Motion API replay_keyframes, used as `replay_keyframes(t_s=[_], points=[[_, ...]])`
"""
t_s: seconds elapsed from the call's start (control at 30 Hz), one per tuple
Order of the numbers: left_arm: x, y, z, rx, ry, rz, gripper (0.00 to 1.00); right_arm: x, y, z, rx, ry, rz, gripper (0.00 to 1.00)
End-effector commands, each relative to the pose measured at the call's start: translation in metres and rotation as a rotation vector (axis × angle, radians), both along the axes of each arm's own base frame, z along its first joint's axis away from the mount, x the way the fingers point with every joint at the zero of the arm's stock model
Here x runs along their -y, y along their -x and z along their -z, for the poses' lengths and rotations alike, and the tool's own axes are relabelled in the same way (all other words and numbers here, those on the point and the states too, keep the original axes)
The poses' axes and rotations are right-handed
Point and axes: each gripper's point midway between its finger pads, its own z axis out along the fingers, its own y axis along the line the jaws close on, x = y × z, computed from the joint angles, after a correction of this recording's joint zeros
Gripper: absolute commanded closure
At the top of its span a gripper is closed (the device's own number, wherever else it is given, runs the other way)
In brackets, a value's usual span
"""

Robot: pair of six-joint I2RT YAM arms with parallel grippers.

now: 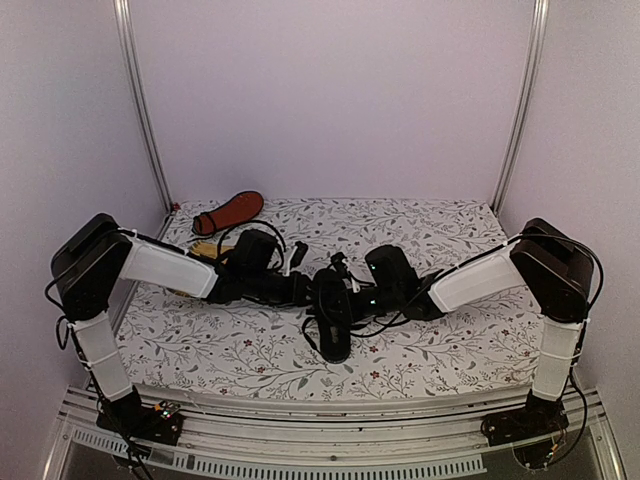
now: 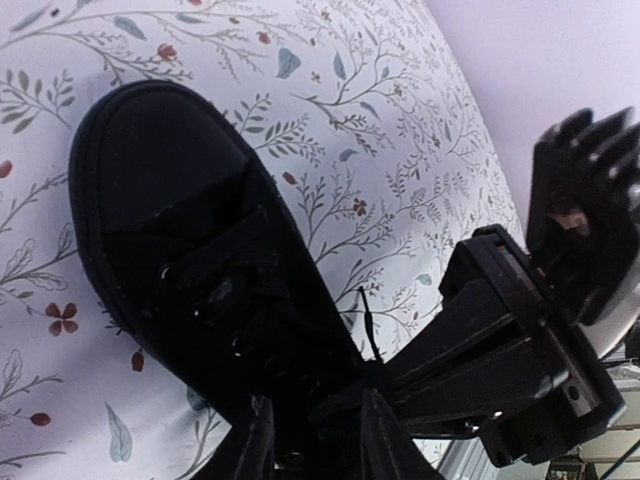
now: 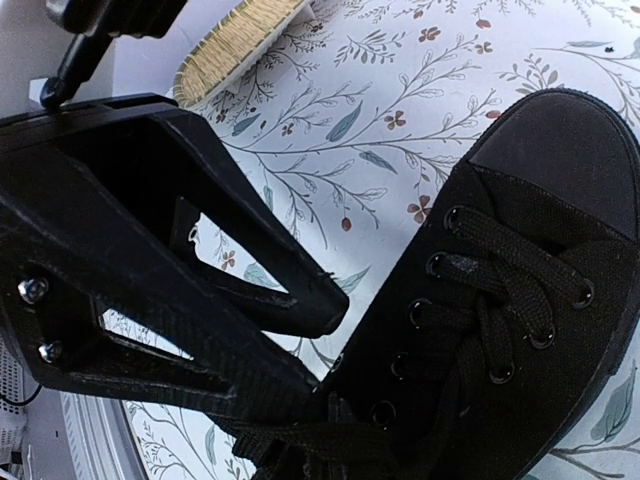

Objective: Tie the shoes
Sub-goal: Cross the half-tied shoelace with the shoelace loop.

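Note:
One black shoe (image 1: 335, 325) lies mid-table, its toe toward the back edge, and both arms meet over its laced top. In the left wrist view the shoe (image 2: 170, 200) fills the left half. My left gripper (image 2: 318, 425) stands over its eyelets with the fingers apart. The right wrist view shows patterned cloth between the left gripper's (image 3: 325, 345) fingertips beside the shoe (image 3: 540, 250). My right gripper (image 2: 378, 378) comes in from the right, shut, with a thin lace end (image 2: 366, 325) sticking out past its tips. The other shoe (image 1: 228, 212) lies at the back left, red sole showing.
A yellow woven mat (image 1: 203, 250) lies at the left under the left arm, and its edge (image 3: 240, 40) shows at the top of the right wrist view. A flowered cloth (image 1: 450, 350) covers the table. Metal frame posts (image 1: 140, 110) and pale walls close in the back and sides.

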Motion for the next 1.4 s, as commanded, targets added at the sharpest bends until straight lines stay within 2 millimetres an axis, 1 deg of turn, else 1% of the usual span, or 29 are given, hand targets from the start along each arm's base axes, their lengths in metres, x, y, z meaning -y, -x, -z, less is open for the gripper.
replay_keyframes(t_s=[0.0,0.2,0.33,0.43,0.57,0.7,0.97,1.07,1.13,1.23,1.37], points=[[0.006,0.0,-0.005,0.008,0.07,0.032,0.7,0.005,0.001,-0.001,0.001,0.008,0.02,0.98],[0.01,0.003,0.0,-0.018,0.093,0.053,0.7,0.004,0.001,-0.003,0.003,0.007,0.019,0.98],[0.01,0.006,0.003,-0.031,0.108,0.056,0.74,0.005,0.0,-0.003,0.004,0.007,0.023,0.98],[0.009,0.009,0.006,-0.043,0.112,0.055,0.79,0.005,0.0,-0.003,0.005,0.008,0.024,0.98],[0.007,0.015,0.011,-0.07,0.124,0.059,0.8,0.005,0.0,-0.004,0.006,0.006,0.023,0.98],[0.011,0.021,0.009,-0.086,0.168,0.082,0.81,0.005,0.0,-0.004,0.007,0.006,0.024,0.98],[0.014,0.025,0.011,-0.113,0.191,0.105,0.89,0.005,-0.001,-0.005,0.013,0.006,0.026,0.98],[0.015,0.025,0.014,-0.123,0.192,0.105,0.9,0.005,-0.001,-0.007,0.014,0.003,0.025,0.98],[0.016,0.026,0.014,-0.126,0.198,0.11,0.91,0.004,-0.001,-0.008,0.015,0.0,0.024,0.98],[0.018,0.025,0.011,-0.126,0.219,0.115,1.0,0.004,0.0,-0.008,0.017,0.001,0.023,0.98],[0.018,0.023,0.002,-0.096,0.235,0.102,1.0,0.007,-0.002,-0.012,0.026,0.0,0.033,0.98]])
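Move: The crossing lace that the left fingers close on next lies roughly 2 cm back and 1 cm to the right of the left hand, about 1 cm lower; from the right hand it is some 2 cm to the left, about level. The black shoe's toe cap is about 6 cm ahead, 3 cm right and 5 cm below the left hand. A loose lace end hangs beside the shoe, about 7 cm back, 1 cm left and 6 cm below that hand. The left fingers, part-open at first, close fully and pinch the lace right beside the right gripper's tips. To get there the hand lifts about 1 cm while easing right, then works back about 2 cm and sinks past its starting height, its fingers tilting about 15 degrees flatter. The shut right gripper keeps its hold on the loop. ##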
